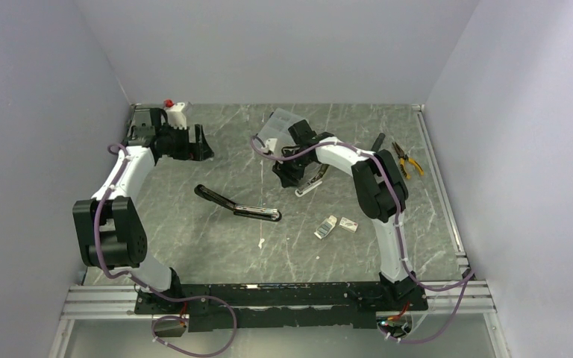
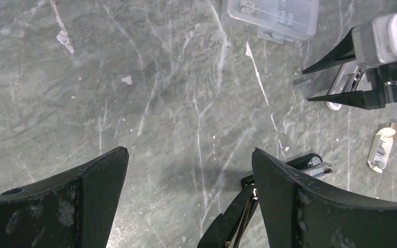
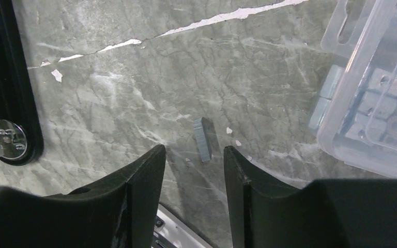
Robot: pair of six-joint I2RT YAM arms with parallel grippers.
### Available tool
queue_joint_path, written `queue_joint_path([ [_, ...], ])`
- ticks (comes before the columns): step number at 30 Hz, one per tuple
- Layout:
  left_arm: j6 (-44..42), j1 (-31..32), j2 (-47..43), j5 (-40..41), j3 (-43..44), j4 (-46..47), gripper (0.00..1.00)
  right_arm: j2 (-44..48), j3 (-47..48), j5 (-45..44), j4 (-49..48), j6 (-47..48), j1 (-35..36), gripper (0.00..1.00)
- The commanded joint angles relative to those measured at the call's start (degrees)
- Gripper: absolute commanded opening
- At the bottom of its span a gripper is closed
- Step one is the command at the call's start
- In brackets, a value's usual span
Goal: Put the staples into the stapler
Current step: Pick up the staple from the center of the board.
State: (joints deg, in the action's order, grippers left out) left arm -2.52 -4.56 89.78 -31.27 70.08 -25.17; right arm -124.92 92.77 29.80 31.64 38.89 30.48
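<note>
A short grey strip of staples lies on the marble table. My right gripper hangs low over it, open, one fingertip on each side of the strip's near end and neither touching it. The left wrist view shows the same gripper pointing at the strip. The black stapler lies flipped open in the middle of the table, its hinge end beside my left fingers. My left gripper is wide open over bare table, far left at the back. The white staple box lies apart as tray and sleeve.
A clear compartment case sits just behind the strip, at the back middle. A silver and black metal piece lies under my right gripper. Orange-handled pliers and a black tool lie at the back right.
</note>
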Motion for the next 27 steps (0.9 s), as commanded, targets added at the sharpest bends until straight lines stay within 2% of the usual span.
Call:
queue_joint_path([
  [1,-0.37,-0.01,0.11,-3.58,2.58,-0.62,0.94,0.07,0.41,-0.62,-0.48,2.56,0.07,0.46],
  [10,-1.50,-0.12,4.93,-6.93,7.62,-6.16,0.94,2.75,-4.30,-0.06,-5.54,2.20,0.81,0.16],
  [14,-0.58,-0.02,10.48,-9.71,15.19,-13.29,0.94,5.52,-7.09,0.25,-8.54,1.28,0.82,0.08],
  [19,2.14,0.22,14.31,-16.56,19.17,-15.20,0.94,10.28,-9.96,0.48,-11.59,-0.60,0.88,0.02],
  [21,6.09,0.98,14.90,-19.08,19.86,-14.36,0.94,12.58,-10.22,0.51,-11.51,-1.65,0.83,0.01],
  [27,15.17,8.64,17.86,-28.10,21.99,-12.20,0.94,22.34,-10.42,-1.18,-8.92,-5.09,0.83,0.02],
])
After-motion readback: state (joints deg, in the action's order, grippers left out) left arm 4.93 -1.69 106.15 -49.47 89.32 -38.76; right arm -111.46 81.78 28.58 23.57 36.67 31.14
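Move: The staples lie on the board practically between the right fingertips, about 1 cm to the left and 1 cm below the hand. Level in height, the small stapler lies some 8 cm right and 1 cm back, the open black stapler's magazine half about 11 cm back and 9 cm left, and the clear box some 15 cm ahead and 2 cm left. From the left hand the staples are about 24 cm right, 3 cm back and 15 cm down. Staying low over the staples, the right hand closes its half-open fingers and pinches the strip between the tips, draws back nearly 2 cm as they finish shutting, then lifts about 5.5 cm. Meanwhile the left hand swings some 6.5 cm to the right towards it, rolling its left side down and tipping downward, fingers still wide open. ##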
